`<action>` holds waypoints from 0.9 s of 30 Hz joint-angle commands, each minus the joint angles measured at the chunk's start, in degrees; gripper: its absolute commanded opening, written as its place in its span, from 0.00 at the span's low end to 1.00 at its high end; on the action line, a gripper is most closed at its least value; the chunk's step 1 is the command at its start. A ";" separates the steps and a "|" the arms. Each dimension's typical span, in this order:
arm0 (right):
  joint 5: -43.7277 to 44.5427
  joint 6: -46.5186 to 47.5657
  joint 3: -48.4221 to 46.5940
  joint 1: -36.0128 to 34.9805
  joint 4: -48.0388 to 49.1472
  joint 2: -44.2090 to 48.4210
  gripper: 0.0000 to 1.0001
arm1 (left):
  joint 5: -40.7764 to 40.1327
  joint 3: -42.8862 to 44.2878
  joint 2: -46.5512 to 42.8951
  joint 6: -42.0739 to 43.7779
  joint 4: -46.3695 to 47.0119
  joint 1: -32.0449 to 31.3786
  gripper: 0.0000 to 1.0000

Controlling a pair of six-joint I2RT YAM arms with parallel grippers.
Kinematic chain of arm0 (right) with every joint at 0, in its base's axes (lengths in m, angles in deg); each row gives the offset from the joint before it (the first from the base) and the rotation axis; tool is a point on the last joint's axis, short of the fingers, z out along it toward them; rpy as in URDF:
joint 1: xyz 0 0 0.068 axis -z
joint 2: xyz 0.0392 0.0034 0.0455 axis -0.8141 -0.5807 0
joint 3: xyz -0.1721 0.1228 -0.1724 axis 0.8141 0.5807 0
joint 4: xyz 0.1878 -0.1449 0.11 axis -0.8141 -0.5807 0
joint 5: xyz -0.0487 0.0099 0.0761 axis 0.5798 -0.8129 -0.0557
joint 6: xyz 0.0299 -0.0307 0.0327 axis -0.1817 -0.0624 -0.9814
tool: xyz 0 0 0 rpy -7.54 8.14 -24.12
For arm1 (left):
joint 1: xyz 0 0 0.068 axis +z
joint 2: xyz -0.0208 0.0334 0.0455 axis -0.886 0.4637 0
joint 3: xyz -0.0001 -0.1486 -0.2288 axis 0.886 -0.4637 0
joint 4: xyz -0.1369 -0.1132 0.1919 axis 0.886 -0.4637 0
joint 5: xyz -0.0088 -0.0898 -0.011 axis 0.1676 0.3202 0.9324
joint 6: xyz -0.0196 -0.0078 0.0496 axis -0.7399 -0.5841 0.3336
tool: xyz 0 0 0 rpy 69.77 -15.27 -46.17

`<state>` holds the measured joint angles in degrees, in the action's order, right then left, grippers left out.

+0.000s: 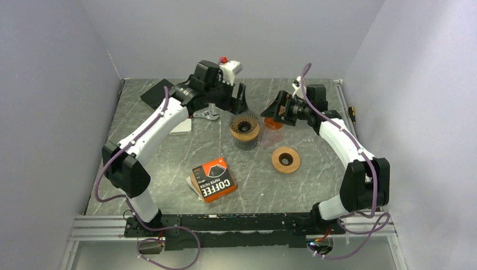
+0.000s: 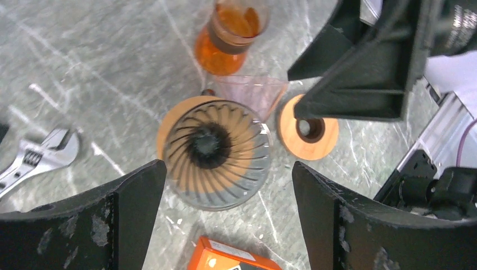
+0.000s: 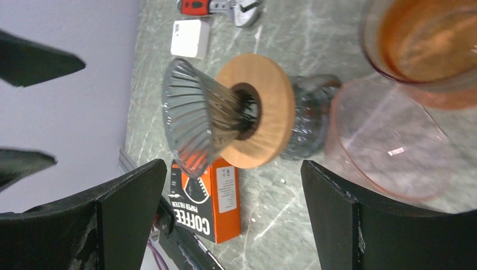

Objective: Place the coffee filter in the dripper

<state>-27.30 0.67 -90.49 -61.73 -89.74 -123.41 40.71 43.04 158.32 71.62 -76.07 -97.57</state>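
Observation:
The dripper, a ribbed glass cone in a wooden collar, stands upright on a dark glass base mid-table. Its cone looks empty, down to a dark centre. My left gripper hangs open just behind and above it, and its fingers stand wide with nothing between them. To the right, my right gripper is open too, facing the dripper side-on, jaws empty. No loose coffee filter shows. An orange-and-black box marked coffee paper filter lies flat nearer the front.
An orange glass carafe and a clear pink cone sit right of the dripper, close to my right gripper. A loose wooden ring lies front right. A wrench and a white block are back left.

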 commanded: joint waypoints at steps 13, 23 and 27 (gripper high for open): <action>0.15 0.37 -13.92 -5.54 -0.29 -13.83 0.68 | 4.95 -9.58 1.37 -8.49 3.93 9.98 0.77; -1.49 -0.49 -14.49 -5.61 0.73 -16.40 0.52 | 10.30 -10.04 5.58 -8.88 7.71 9.98 0.57; -1.74 -0.76 -14.58 -5.61 0.72 -17.01 0.46 | 10.69 -10.20 6.73 -9.36 8.67 9.98 0.51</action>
<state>-27.85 0.43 -102.77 -67.21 -90.95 -139.87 48.75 32.59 164.07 62.99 -70.51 -87.36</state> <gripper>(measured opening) 0.482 0.531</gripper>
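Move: The glass dripper, seated in its wooden ring on the glass pot, is almost straight under the left hand: about 13 cm down and perhaps 1 cm ahead. From the right hand it is roughly 10 cm to the left, 1 cm ahead and 5 cm lower. The orange jar stands about 11 cm to the right of the dripper and 7 cm farther out; the pink cone lies about 9 cm to the dripper's right, level with it. Swing the left gripper out to the left and forward, then bring it down about 10 cm to the left side of the dripper's rim, easing back right a little and tipping the fingers some 20 degrees steeper. Carry the right gripper about 6 cm left and forward, then sink it a few centimetres to the rim's right side. Close both about halfway as they come in. ##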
